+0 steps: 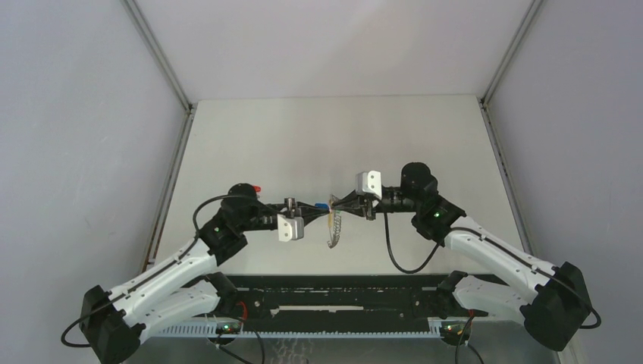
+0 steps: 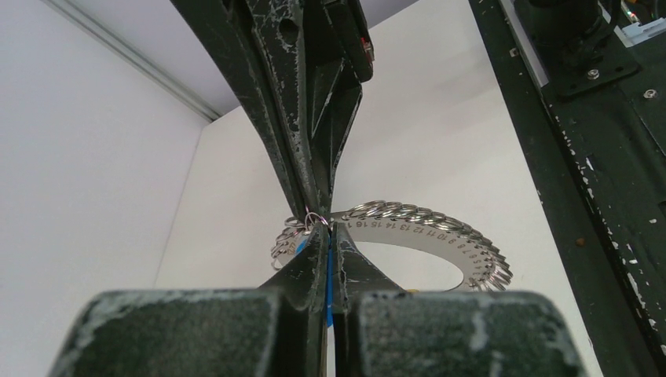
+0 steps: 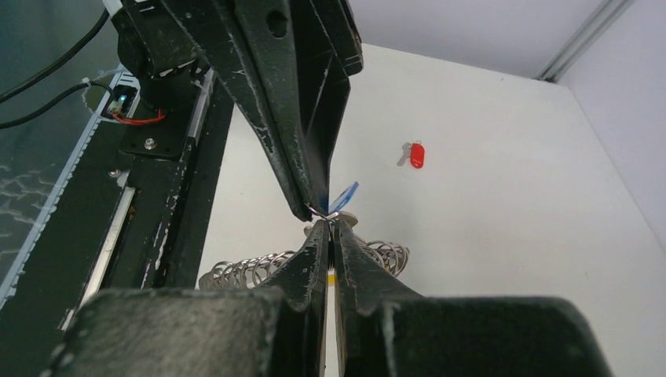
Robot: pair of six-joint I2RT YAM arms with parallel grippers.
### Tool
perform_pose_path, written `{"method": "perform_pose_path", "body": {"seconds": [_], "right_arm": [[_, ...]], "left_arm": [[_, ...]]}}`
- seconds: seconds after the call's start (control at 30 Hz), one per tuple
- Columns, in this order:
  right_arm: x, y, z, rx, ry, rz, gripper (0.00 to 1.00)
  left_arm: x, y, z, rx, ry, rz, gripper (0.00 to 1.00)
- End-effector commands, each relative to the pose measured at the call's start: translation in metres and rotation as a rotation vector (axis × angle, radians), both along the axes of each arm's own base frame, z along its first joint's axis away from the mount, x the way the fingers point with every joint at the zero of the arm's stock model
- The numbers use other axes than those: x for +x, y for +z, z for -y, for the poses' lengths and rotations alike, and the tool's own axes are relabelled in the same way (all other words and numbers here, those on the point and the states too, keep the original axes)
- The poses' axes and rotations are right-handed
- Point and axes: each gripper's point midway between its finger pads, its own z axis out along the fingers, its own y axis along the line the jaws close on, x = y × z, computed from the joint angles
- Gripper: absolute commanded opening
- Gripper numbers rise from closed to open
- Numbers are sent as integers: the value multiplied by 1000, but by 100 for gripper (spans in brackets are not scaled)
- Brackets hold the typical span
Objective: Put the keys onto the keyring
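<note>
My two grippers meet tip to tip above the table's middle. The left gripper [image 1: 321, 205] [image 2: 330, 229] is shut on the blue key [image 1: 325, 204] [image 3: 344, 196], whose blue head shows between its fingers. The right gripper [image 1: 340, 205] [image 3: 330, 225] is shut on the keyring [image 1: 334, 230], a flat silver numbered band [image 2: 440, 228] strung with several small split rings [image 3: 251, 271]; a bit of yellow shows between its fingers. One small ring [image 2: 312, 221] sits right where the tips meet. The red key [image 3: 416, 154] [image 1: 258, 187] lies on the table behind the left arm.
The black mounting rail [image 1: 341, 303] with cables runs along the near edge under both arms. White walls with metal corner posts [image 1: 163, 61] close in the table on three sides.
</note>
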Motion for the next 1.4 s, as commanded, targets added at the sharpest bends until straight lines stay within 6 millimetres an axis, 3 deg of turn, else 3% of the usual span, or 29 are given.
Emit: {"method": "perform_pose_path", "body": {"seconds": [0.0, 0.33, 0.57, 0.87, 1.1, 1.37], "right_arm": [[13, 47, -3, 98, -52, 56, 0], [9, 66, 10, 172, -50, 61, 0], [5, 68, 13, 180, -36, 67, 0], [38, 46, 30, 121, -257, 73, 0], [58, 32, 47, 84, -454, 110, 0], [67, 36, 67, 117, -589, 153, 0]], "left_arm": [[-14, 3, 6, 31, -70, -9, 0], [-11, -20, 3, 108, -33, -96, 0], [-7, -30, 6, 139, -21, -132, 0], [22, -44, 4, 122, 151, -199, 0], [36, -79, 4, 99, 280, -400, 0], [43, -115, -13, 26, 498, -659, 0]]}}
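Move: The left fingers already hold the blue key by its small wire ring, and the keyring in the right fingers is about 2 cm to their right and 1 cm ahead, at equal height. The numbered band hangs some 3 cm back, 1 cm right and 5 cm down. The red key lies on the table roughly 24 cm ahead, 22 cm left and 24 cm down. From the right hand, the blue key is level fore and aft, 3 cm left and 1 cm down. Downward goes the left hand with the blue key while the right lifts the keyring about 4 cm, drawing their nearly meeting fingertips apart. The left then moves forward and sinks further, some 12 cm in all, rolling and swinging its fingers forward; the right travels forward and right about 5 cm each, loses most of its lift and turns some 25 degrees clockwise. Both grips stay shut. ##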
